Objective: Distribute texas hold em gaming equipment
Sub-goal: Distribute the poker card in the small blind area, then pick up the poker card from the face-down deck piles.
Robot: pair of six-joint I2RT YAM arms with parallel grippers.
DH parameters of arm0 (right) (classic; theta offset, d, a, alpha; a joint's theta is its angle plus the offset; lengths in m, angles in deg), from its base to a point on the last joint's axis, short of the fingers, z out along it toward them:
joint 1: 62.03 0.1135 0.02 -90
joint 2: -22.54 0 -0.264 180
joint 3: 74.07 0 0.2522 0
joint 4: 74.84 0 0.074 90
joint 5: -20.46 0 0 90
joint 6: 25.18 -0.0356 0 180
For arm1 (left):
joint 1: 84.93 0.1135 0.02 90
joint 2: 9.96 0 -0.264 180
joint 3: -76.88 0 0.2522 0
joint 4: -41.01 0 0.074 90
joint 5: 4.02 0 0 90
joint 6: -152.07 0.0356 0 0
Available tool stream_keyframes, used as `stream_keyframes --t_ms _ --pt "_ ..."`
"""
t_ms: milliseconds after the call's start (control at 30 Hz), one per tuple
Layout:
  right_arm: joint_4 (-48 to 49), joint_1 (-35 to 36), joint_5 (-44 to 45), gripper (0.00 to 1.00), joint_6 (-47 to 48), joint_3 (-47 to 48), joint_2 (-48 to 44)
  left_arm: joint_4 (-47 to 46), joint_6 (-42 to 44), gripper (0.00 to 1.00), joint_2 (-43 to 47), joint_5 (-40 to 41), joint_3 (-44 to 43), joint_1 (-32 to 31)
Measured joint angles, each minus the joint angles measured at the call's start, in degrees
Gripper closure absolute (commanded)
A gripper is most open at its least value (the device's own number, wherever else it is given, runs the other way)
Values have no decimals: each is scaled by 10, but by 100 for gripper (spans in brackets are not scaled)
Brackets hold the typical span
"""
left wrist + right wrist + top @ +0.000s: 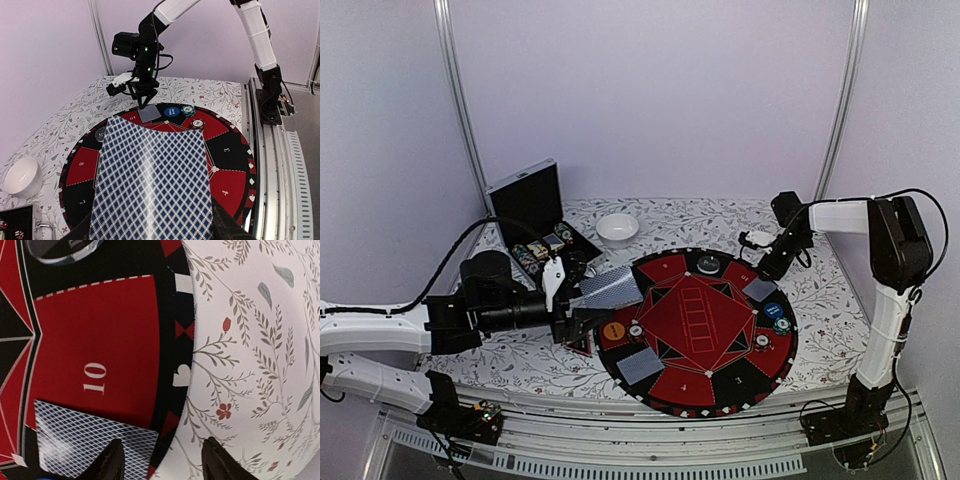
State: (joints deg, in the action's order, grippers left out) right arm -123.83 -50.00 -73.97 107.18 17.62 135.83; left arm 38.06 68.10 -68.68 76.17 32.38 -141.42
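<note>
My left gripper (585, 308) is shut on playing cards (150, 180) with blue diamond backs, held flat above the left rim of the round mat (715, 385). Whether that is one card or a stack I cannot tell. My right gripper (162, 462) hangs open low over the mat's far right rim, nothing between its fingers. One card (90, 442) lies face down in section 10, partly under the left finger (112, 460). Another card (640, 365) lies at the near left. An orange button (613, 331), a blue button (774, 311) and striped chips (761, 342) rest on the mat.
An open black-lined case (532, 205) with more chips stands at the back left, a white bowl (617, 228) beside it. A clear disc (707, 265) sits on the mat's far edge. The flowered tablecloth (250, 365) surrounds the mat.
</note>
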Motion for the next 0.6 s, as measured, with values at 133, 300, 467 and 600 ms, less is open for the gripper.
stream_keyframes --t_ms 133,300,467,600 --pt "26 5 66 1 -14 0 -6 1 0 44 1 0 0 1" --pt "78 22 165 1 -28 -2 -61 3 0 44 11 1 0 1" --pt "137 74 215 1 -68 0 -180 11 0 44 29 8 0 1" --pt "199 104 99 1 -134 -10 -310 14 0 44 48 18 3 1"
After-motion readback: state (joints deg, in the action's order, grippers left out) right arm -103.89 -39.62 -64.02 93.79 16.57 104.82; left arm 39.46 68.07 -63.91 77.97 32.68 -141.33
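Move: The placed card lies about 2 cm below the right hand's fingertips, its middle some 4 cm back and 1 cm left. From this hand, the blue chip is roughly 11 cm back and 3 cm right, the clear disc 4 cm ahead and 18 cm left, both about 2 cm down. From the left hand, which still holds checked card stock, the placed card lies about 20 cm ahead, 49 cm right and 22 cm lower. The right hand opens wide and rises some 30 cm off the placed card, fingers tipping up about 50 degrees. ##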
